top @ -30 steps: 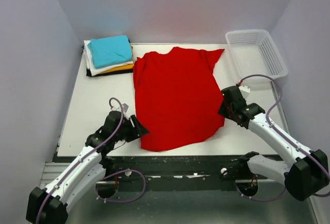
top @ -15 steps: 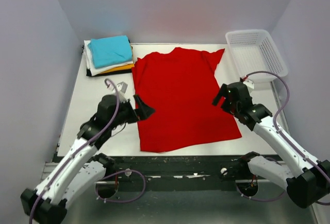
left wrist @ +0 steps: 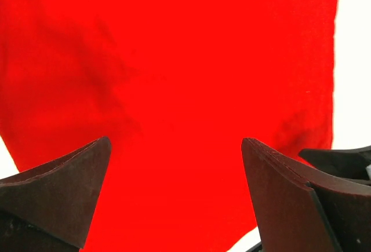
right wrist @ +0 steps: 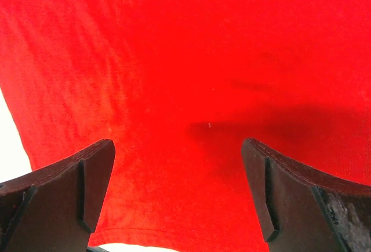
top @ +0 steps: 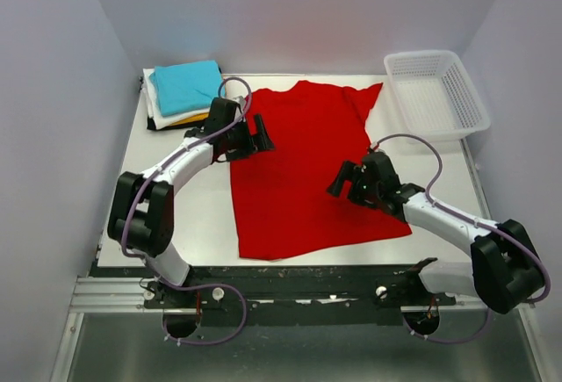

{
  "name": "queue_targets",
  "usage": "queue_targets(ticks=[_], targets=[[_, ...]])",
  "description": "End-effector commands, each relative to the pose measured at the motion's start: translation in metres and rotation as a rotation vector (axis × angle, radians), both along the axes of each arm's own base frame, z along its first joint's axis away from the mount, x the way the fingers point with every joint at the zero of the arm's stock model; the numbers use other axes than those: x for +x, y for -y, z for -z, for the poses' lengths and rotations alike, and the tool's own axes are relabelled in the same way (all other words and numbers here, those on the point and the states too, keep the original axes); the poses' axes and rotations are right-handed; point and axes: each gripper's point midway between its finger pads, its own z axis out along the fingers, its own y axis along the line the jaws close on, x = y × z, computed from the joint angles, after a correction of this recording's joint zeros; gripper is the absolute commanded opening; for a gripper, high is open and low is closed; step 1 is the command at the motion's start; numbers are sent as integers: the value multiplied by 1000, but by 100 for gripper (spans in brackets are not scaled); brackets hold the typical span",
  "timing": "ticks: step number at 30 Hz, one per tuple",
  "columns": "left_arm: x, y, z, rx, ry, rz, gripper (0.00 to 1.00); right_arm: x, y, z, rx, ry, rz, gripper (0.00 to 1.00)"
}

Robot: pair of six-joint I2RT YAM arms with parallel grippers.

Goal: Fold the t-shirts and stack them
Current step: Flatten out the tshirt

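Note:
The red t-shirt [top: 303, 167] lies spread flat across the middle of the white table [top: 167, 189], collar end toward the back. My left gripper [top: 261, 140] hovers open over its upper left part, with only red cloth [left wrist: 174, 61] showing between its fingers [left wrist: 75, 188]. My right gripper [top: 339, 182] is open over the shirt's right middle, above red cloth [right wrist: 203, 49], and holds nothing. A stack of folded t-shirts [top: 186, 90] with a teal one on top sits at the back left corner, apart from both grippers.
A white lattice basket [top: 436, 90] stands at the back right, beside the shirt's right sleeve. Bare table shows to the left of the shirt and along the front right edge [top: 439, 224]. Grey walls close in the sides and back.
Both grippers opened and let go of the shirt's lower side edges. The left arm swung up to the shirt's upper left, the right moved inward over it. The shirt's hem now lies flatter.

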Motion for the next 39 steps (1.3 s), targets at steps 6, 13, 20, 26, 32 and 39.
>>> queue_targets(ticks=[6, 13, 20, 26, 32, 39], targets=[[-47, 10, 89, -16, -232, 71, 98, 5, 24, 32, -88, -54, 173, 100], [-97, 24, 112, 29, -317, 116, 99, 11, 41, 50, -185, -83, 255, 100], [-162, 39, 116, 11, -381, 231, 99, 38, 55, 47, -304, -69, 318, 100], [-229, 96, 107, -147, -429, 342, 99, 57, 56, 48, -331, -61, 312, 100], [-249, 193, 80, -144, -377, 489, 99, 86, 62, 41, -343, -28, 295, 100], [-230, 162, 37, 30, -148, 400, 99, 101, 64, 0, -324, 53, 281, 100]])
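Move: The red t-shirt lies spread with its middle about 13 cm right of the left hand, 7 cm back and 11 cm below; from the right hand it is some 8 cm left, 5 cm ahead, 4 cm down. The folded stack stands roughly 24 cm left and 18 cm ahead of the left hand. The basket is about 29 cm right and 29 cm ahead of the right hand, and the shirt's near right corner some 20 cm right and 16 cm back of that hand. The shirt is swivelled under both open grippers: the left sinks about 9 cm onto it, then drags the cloth back and, increasingly, to the right towards the table's front edge, turning some 30 degrees clockwise. The right presses down 3 cm, then pushes the cloth forward and a bit right, towards the basket. Neither gripper closes; the left starts easing up at the end. ##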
